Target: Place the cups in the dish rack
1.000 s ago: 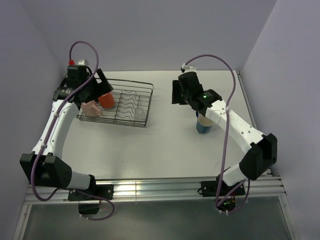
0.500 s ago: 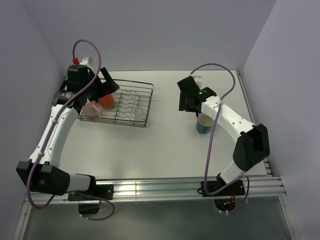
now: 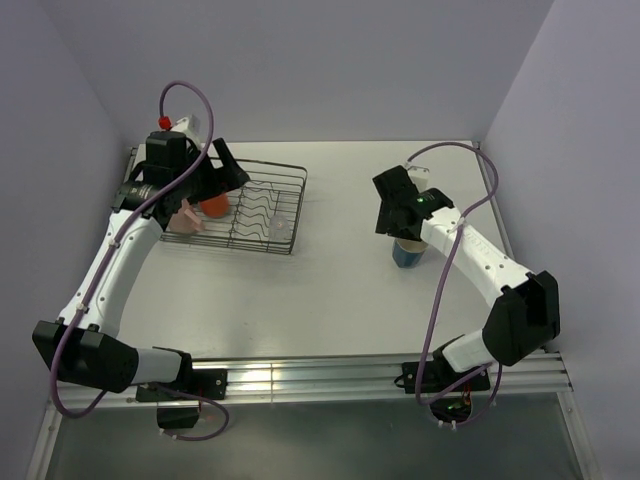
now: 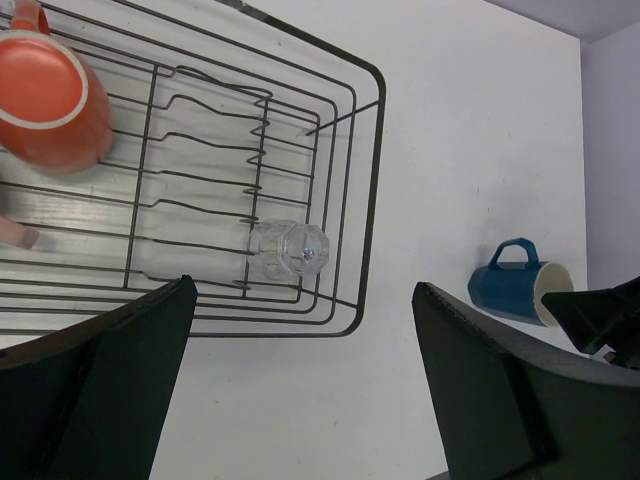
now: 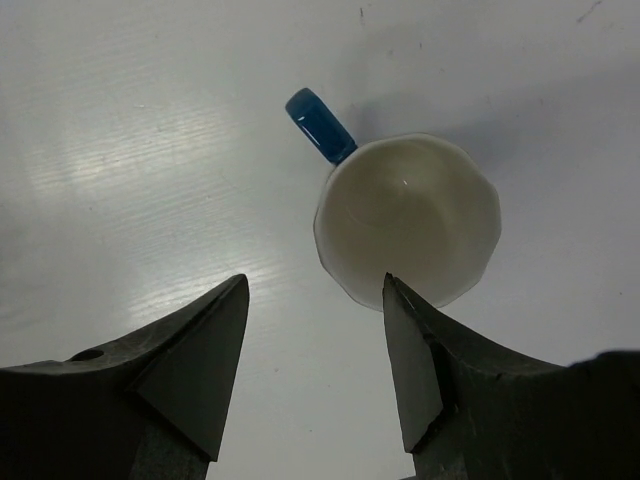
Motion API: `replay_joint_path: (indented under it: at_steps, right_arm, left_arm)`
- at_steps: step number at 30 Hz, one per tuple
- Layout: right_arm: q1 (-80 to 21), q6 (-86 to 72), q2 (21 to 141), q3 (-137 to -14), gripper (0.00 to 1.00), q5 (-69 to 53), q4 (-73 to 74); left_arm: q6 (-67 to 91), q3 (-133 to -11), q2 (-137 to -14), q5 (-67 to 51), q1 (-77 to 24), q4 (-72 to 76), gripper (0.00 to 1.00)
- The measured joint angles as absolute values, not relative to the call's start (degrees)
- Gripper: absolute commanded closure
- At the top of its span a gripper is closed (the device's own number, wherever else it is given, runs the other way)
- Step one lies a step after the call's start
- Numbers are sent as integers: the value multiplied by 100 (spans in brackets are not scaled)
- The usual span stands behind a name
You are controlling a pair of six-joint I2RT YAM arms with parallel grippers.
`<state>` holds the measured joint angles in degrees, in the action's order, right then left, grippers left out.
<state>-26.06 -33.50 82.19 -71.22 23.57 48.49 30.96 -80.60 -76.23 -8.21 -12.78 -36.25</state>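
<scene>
The dish rack (image 3: 255, 190) stands at the back left. It holds an orange cup (image 3: 213, 206), a pink cup (image 3: 183, 217) and a clear glass tumbler (image 3: 281, 229). My left gripper (image 3: 212, 180) hovers open and empty above the rack's left end. In its wrist view the orange cup (image 4: 45, 100), the tumbler (image 4: 290, 250) and the rack's wires (image 4: 372, 180) lie below the left gripper (image 4: 302, 295). A blue cup (image 3: 408, 254) stands upright on the table at the right. My right gripper (image 5: 314, 282) hangs open just above it, beside the blue cup's rim (image 5: 408, 220), touching nothing.
Lilac walls close the table at the back and on both sides. The rack's right end has free slots among the upright dividers (image 4: 250, 150). The left wrist view also takes in the blue cup (image 4: 515, 290), with part of the right arm (image 4: 605, 315) next to it.
The right gripper has swung right and toward the near side, ending over the blue cup. The left gripper has risen and shifted a little to the right.
</scene>
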Motion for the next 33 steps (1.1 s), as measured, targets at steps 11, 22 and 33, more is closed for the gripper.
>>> replay_joint_path:
  at_steps: [11,22,33]
  right_arm:
    - [-2303,-3369,8191,-6617,40,2265,4576]
    - [-2206,-3269,8720,-6593,44,1914,4058]
    - [-2104,-3173,8903,-6558,74,1796,3865]
  left_arm:
    - [3096,-7922,-7588,-825,-1413,-3597,3]
    - [3098,-7806,-7583,-834,-1457,-3538,3]
    - [3116,-7765,-7583,-836,-1461,-3457,3]
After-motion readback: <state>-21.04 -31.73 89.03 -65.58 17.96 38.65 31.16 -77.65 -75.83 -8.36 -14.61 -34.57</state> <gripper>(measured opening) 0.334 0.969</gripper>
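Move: The blue cup stands upright about 5 cm to the right of the right hand and 3 cm ahead, its middle roughly 9 cm below, with the handle on its far left side. Nothing stands close to it: the clear glass in the rack is some 25 cm left of this hand and 8 cm ahead, with the rack's middle about 35 cm left and 12 cm ahead. From the left hand the blue cup is roughly 40 cm right, slightly back and 22 cm lower. The right fingers come to straddle the blue cup's left wall just beside the handle, one inside the mouth and one outside, and close to about half their starting gap; a firm pinch can't be seen yet. The hand sinks about 6 cm to get there, easing right at first, then back left and some 2 cm forward, its fingers tipping slightly steeper. The open left hand drifts a little down and right. ##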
